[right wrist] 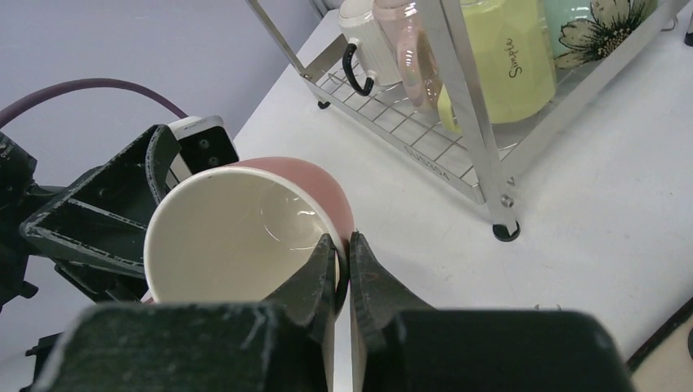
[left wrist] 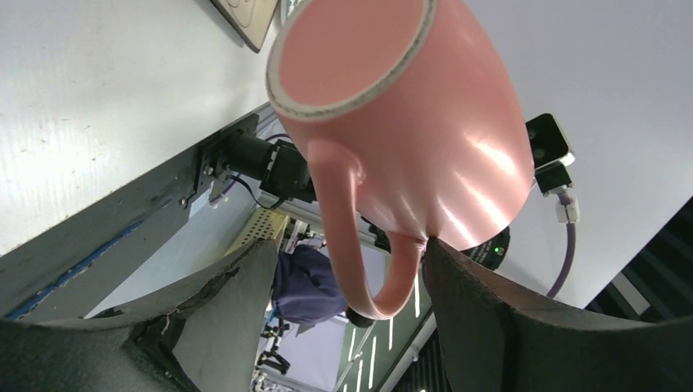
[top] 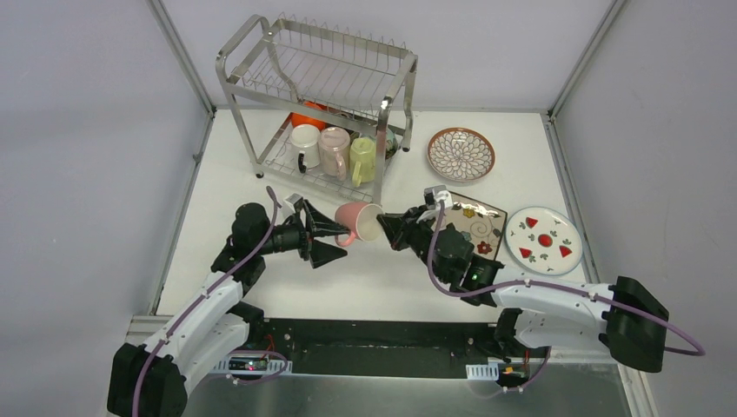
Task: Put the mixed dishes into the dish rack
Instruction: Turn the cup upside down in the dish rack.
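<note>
A pink mug [top: 358, 221] with a cream inside hangs on its side above the table, in front of the dish rack [top: 380, 156]. My right gripper [top: 387, 228] is shut on the mug's rim [right wrist: 237, 229], one finger inside and one outside, as the right wrist view shows [right wrist: 343, 238]. My left gripper [top: 335, 241] stands open around the mug's handle [left wrist: 351, 237]. One finger [left wrist: 490, 310] touches the mug where handle meets body, and the other finger [left wrist: 221, 302] is apart from it. A white mug [top: 304, 143], a pale pink mug [top: 333, 149] and a yellow-green mug [top: 361, 159] stand on the rack's lower shelf.
An orange bowl [top: 306, 115] sits at the back of the lower shelf. To the right of the rack lie a brown-rimmed petal-pattern plate [top: 461, 154], a square floral plate [top: 476, 221] partly under my right arm, and a white red-marked plate [top: 544, 239].
</note>
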Controlling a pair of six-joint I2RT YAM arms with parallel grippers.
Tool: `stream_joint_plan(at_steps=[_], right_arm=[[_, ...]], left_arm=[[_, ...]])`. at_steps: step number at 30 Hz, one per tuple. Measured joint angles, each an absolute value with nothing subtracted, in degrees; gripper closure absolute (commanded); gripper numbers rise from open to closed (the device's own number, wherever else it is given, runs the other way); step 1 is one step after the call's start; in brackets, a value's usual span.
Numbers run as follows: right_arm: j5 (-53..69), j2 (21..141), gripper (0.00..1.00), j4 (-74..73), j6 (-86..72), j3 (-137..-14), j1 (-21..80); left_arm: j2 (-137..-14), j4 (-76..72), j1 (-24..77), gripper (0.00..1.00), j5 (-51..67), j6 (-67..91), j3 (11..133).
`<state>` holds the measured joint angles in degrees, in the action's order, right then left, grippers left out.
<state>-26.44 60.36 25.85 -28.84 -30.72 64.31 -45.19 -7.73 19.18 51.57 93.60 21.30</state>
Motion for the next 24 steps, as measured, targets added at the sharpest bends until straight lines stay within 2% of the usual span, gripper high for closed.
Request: stream_joint_plan(at_steps=[10,24], right_arm=[[-25.21,66.94,1.0,46.26,-22.55,-24.53,65.32],[-23.42,68.51,1.0,57.19,-23.68,-23.18,65.06]], left_arm=[[-41.43,-11.29,19.18,0.41,51.11,98.28,20.58],[-41.15,-22.61,19.2,0.56,51.31,105.01,19.22]])
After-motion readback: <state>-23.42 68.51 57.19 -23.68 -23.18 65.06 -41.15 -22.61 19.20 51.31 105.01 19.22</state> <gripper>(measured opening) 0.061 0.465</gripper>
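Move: The right hand already pinches the pink cup's rim, with the cup's middle about 6 cm to its left and level with it. From the left hand, that middle lies some 5 cm ahead, 4 cm right and 1 cm higher, its handle between the open fingers. From the right hand, the yellow cup in the rack stands roughly 22 cm ahead, 4 cm left and 13 cm lower; the square plate lies about 10 cm ahead, 20 cm right and 20 cm lower. Left hand rises about 5 cm, narrowing around the handle; right brings the pinched cup left and up. ##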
